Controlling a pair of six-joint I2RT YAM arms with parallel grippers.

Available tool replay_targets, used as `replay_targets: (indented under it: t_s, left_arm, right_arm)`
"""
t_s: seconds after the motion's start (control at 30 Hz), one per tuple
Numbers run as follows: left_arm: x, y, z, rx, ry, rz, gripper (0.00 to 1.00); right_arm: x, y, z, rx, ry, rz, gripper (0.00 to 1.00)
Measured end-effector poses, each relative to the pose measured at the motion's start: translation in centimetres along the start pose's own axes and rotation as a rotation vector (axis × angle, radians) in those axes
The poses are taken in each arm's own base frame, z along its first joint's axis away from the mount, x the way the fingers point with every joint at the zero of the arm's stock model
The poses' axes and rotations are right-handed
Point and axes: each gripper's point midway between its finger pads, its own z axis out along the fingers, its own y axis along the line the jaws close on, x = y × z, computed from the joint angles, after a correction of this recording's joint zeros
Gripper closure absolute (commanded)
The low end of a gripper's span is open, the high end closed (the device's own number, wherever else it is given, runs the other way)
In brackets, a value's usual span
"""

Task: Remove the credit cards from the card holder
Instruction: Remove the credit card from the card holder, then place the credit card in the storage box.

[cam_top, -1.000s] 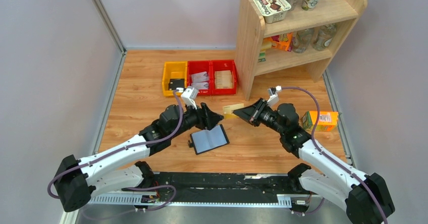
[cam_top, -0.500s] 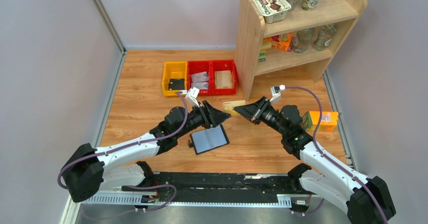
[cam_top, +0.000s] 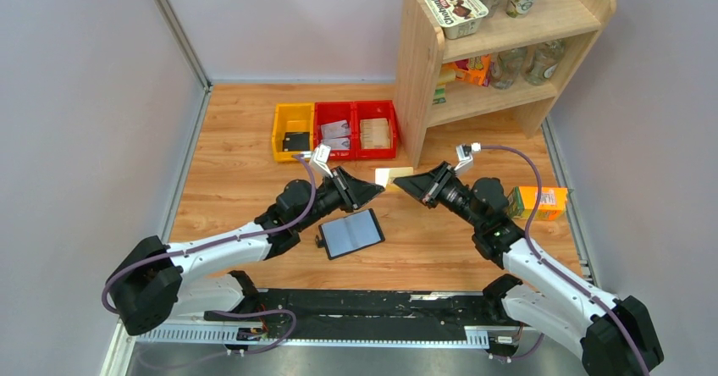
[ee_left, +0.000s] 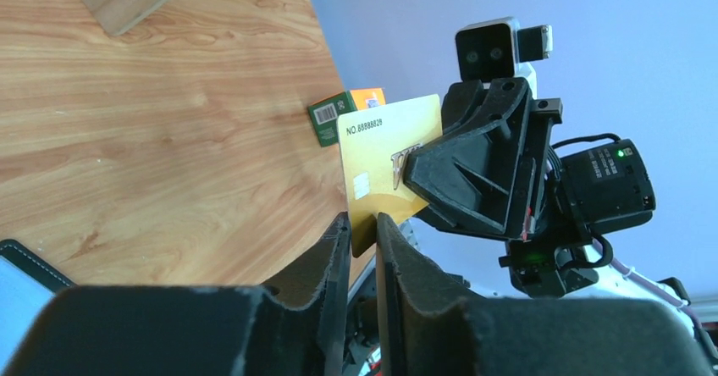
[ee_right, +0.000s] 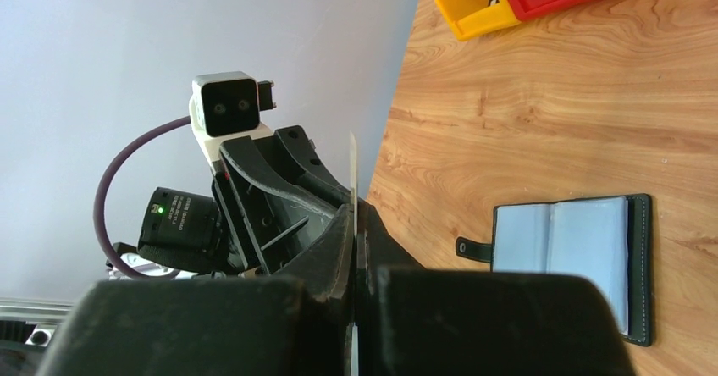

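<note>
The card holder (cam_top: 351, 234) lies open on the wooden table, its grey-blue lining up and its strap tab to the left; the right wrist view shows it too (ee_right: 567, 253). Above the table my right gripper (cam_top: 398, 185) (ee_right: 357, 211) is shut on a gold credit card (cam_top: 391, 175) (ee_left: 389, 168), which the right wrist view shows edge-on (ee_right: 353, 164). My left gripper (cam_top: 377, 190) (ee_left: 362, 219) faces it tip to tip. Its jaws stand narrowly apart, with the card's lower corner between them.
A yellow bin (cam_top: 292, 132) with a black thing in it and two red bins (cam_top: 356, 129) with printed cards stand behind the arms. A wooden shelf (cam_top: 499, 46) with cups and bottles rises at the back right. An orange carton (cam_top: 539, 202) lies at the right.
My left gripper has moved right and up to the held card and its jaws have narrowed around the card's corner. The right gripper has kept the card nearly still.
</note>
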Motion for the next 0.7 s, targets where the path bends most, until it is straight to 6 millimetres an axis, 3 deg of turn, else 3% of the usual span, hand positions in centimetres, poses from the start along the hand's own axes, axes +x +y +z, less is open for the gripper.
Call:
replay_targets:
  t_s: [0.07, 0.13, 0.23, 0.37, 0.5, 0.7]
  left_arm:
    - [-0.1, 0.1, 0.0, 0.0, -0.005, -0.004, 0.93]
    - [-0.2, -0.1, 0.1, 0.006, -0.009, -0.009, 1.0]
    - [-0.3, -0.3, 0.1, 0.016, -0.016, -0.009, 1.0]
    - [-0.7, 0.1, 0.0, -0.001, -0.018, 0.01, 1.0]
    - [-2.1, 2.2, -0.2, -0.083, -0.033, 0.05, 1.0]
    - [-6.8, 5.8, 0.6, -0.203, -0.078, 0.096, 1.0]
  right_arm:
    - [0.0, -0.1, 0.0, -0.001, -0.003, -0.001, 0.96]
    - [0.0, -0.4, -0.1, 0.008, -0.01, 0.001, 0.89]
    - [-0.1, -0.7, -0.3, 0.024, -0.015, 0.0, 0.68]
    - [-0.1, -1.6, -0.8, 0.073, -0.027, -0.009, 0.32]
    - [-0.7, -2.7, -2.1, 0.142, -0.074, -0.056, 0.12]
    - [-2.8, -4.7, -5.0, 0.295, -0.191, -0.189, 0.02]
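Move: The gold credit card, still pinched in the right fingers, has its middle about 3 cm to the left hand's right, 2 cm ahead and 1 cm above; from the right hand it is about 1 cm ahead and 1 cm left. The opened card holder lies about 7 cm left of the left hand, level fore and aft, 18 cm below. The right-hand red bin is some 30 cm straight ahead of the left hand, 17 cm down. Closing first, almost in place, the left fingers pinch the gold card's near corner; the right fingers then spread wide and let go. The left hand carries the card forward about 7 cm, 5 cm left and slightly down, towards the right-hand red bin, while the right hand backs off some 7 cm rightward, sinking 3 cm and turning some 25 degrees, clockwise with its left side dropping. ##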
